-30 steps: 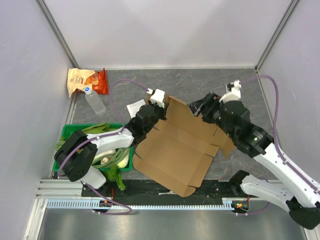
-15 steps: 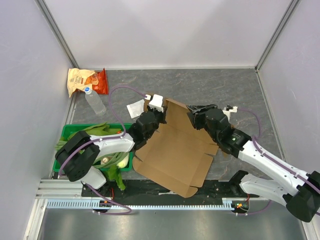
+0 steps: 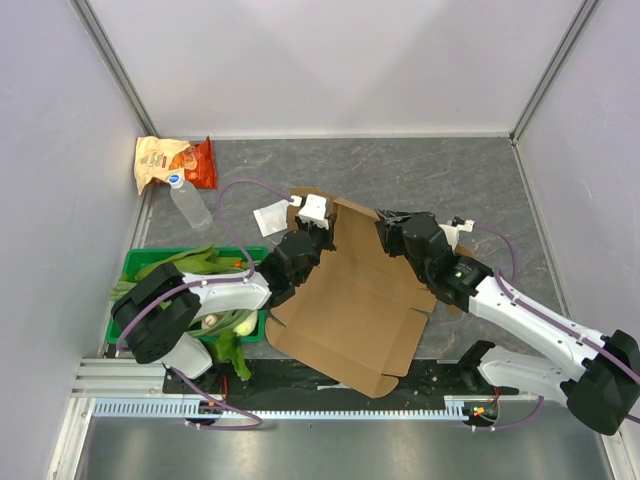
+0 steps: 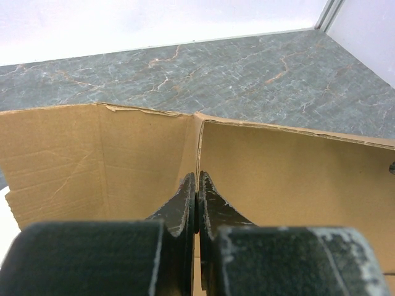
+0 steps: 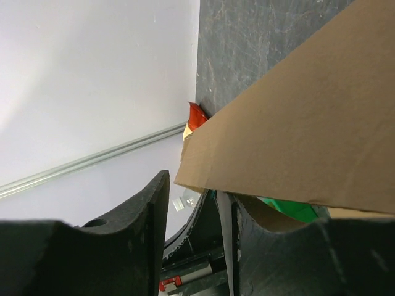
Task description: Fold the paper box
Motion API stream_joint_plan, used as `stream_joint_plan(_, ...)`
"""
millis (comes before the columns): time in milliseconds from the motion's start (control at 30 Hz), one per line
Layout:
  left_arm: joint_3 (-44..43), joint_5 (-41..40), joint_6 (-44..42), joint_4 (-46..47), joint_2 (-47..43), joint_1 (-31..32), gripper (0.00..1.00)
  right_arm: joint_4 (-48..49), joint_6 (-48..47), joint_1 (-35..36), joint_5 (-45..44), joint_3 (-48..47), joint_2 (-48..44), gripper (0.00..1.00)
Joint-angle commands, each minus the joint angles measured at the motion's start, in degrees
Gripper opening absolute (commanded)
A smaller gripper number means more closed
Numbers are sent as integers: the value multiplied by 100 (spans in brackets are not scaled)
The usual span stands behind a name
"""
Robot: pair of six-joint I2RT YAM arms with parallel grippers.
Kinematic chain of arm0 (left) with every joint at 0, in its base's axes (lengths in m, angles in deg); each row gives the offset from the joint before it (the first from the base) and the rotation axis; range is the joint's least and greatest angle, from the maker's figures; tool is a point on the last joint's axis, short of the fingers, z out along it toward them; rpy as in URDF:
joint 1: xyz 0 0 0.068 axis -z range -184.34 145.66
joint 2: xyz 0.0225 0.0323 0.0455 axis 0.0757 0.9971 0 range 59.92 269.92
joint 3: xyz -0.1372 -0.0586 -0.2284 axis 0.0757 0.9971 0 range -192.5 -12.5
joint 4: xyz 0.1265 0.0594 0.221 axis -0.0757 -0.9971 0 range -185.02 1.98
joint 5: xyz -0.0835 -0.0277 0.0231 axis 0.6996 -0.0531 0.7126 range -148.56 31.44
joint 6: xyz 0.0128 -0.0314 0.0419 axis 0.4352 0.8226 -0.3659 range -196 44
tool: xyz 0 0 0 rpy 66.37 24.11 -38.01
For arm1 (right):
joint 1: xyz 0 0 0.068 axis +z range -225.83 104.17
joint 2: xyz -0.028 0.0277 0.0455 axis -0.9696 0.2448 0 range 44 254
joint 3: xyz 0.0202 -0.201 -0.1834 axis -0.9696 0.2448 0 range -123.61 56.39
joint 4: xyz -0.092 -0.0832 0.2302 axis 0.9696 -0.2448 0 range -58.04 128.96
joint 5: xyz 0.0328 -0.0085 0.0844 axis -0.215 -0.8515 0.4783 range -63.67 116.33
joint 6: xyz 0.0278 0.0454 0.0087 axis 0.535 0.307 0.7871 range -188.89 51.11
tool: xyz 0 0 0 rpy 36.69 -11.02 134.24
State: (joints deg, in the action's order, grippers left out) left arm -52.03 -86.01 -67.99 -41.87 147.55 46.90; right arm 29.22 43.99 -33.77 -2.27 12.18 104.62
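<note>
The paper box (image 3: 350, 310) lies opened out in the middle of the table, brown and unprinted, with its back flap raised. My left gripper (image 3: 322, 228) is at that flap's left end. In the left wrist view the left gripper (image 4: 197, 176) is shut on a thin cardboard edge at the seam between two upright panels of the paper box (image 4: 123, 154). My right gripper (image 3: 383, 222) is near the middle of the flap's top edge. In the right wrist view the right gripper (image 5: 192, 185) stands open, and a corner of the paper box (image 5: 296, 135) lies across the gap, close to the right finger.
An orange-and-tan snack bag (image 3: 170, 162) lies at the back left, with a water bottle (image 3: 188, 203) and a white card (image 3: 270, 216) beside it. A green crate (image 3: 150, 265) of vegetables stands left of the box. Walls close in on both sides.
My right arm has swung left and down to the middle of the back flap, and its jaws have narrowed. The left gripper has kept its grip and shifted slightly towards the front.
</note>
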Motion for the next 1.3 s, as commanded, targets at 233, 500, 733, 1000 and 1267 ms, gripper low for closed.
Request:
stream_joint_plan(233,209,-227,183,711,-220,70,2,173,788,21,-699,272,143,30)
stream_joint_plan(500,542,256,542,589,-536,70,42,603,709,-66,-928,614,257,4)
stream_joint_plan(733,929,538,930,-1096,-2319,0,70,1929,-414,-505,-692,1141,38,0)
stream_joint_plan(1000,763,3142,1219,-2549,-3098,-2310,72,4365,-1750,-1587,838,2126,222,0)
stream_joint_plan(1267,131,3894,1055,-1654,-1259,-2681,88,4155,-2824,-1657,1392,1670,134,0)
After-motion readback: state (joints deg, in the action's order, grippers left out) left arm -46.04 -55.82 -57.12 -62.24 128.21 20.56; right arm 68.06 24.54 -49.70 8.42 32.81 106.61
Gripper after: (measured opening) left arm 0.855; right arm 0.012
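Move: The right hand's half-open fingers already straddle the raised long wall; its top edge lies only about 2 cm ahead and 2 cm below. The box corner pinched by the left hand is roughly 14 cm to the right hand's left and about level fore and aft. From the left hand, that corner is between its fingertips, the right hand's grip spot about 15 cm to the right and 1 cm ahead, and the white sheet some 16 cm left, 3 cm ahead, down on the table. The right fingers shut on the long wall's top edge while sinking a few cm, then pull it about 6 cm to the right with some forward and downward travel, easing slightly left and up last as the fingertips tilt up some 15 degrees. Meanwhile the left fingers open and release the corner; that hand backs off and rises about 8 cm, swings some 12 cm left and forward again, then sinks back to its starting height beside the end flap, fingers wide. ##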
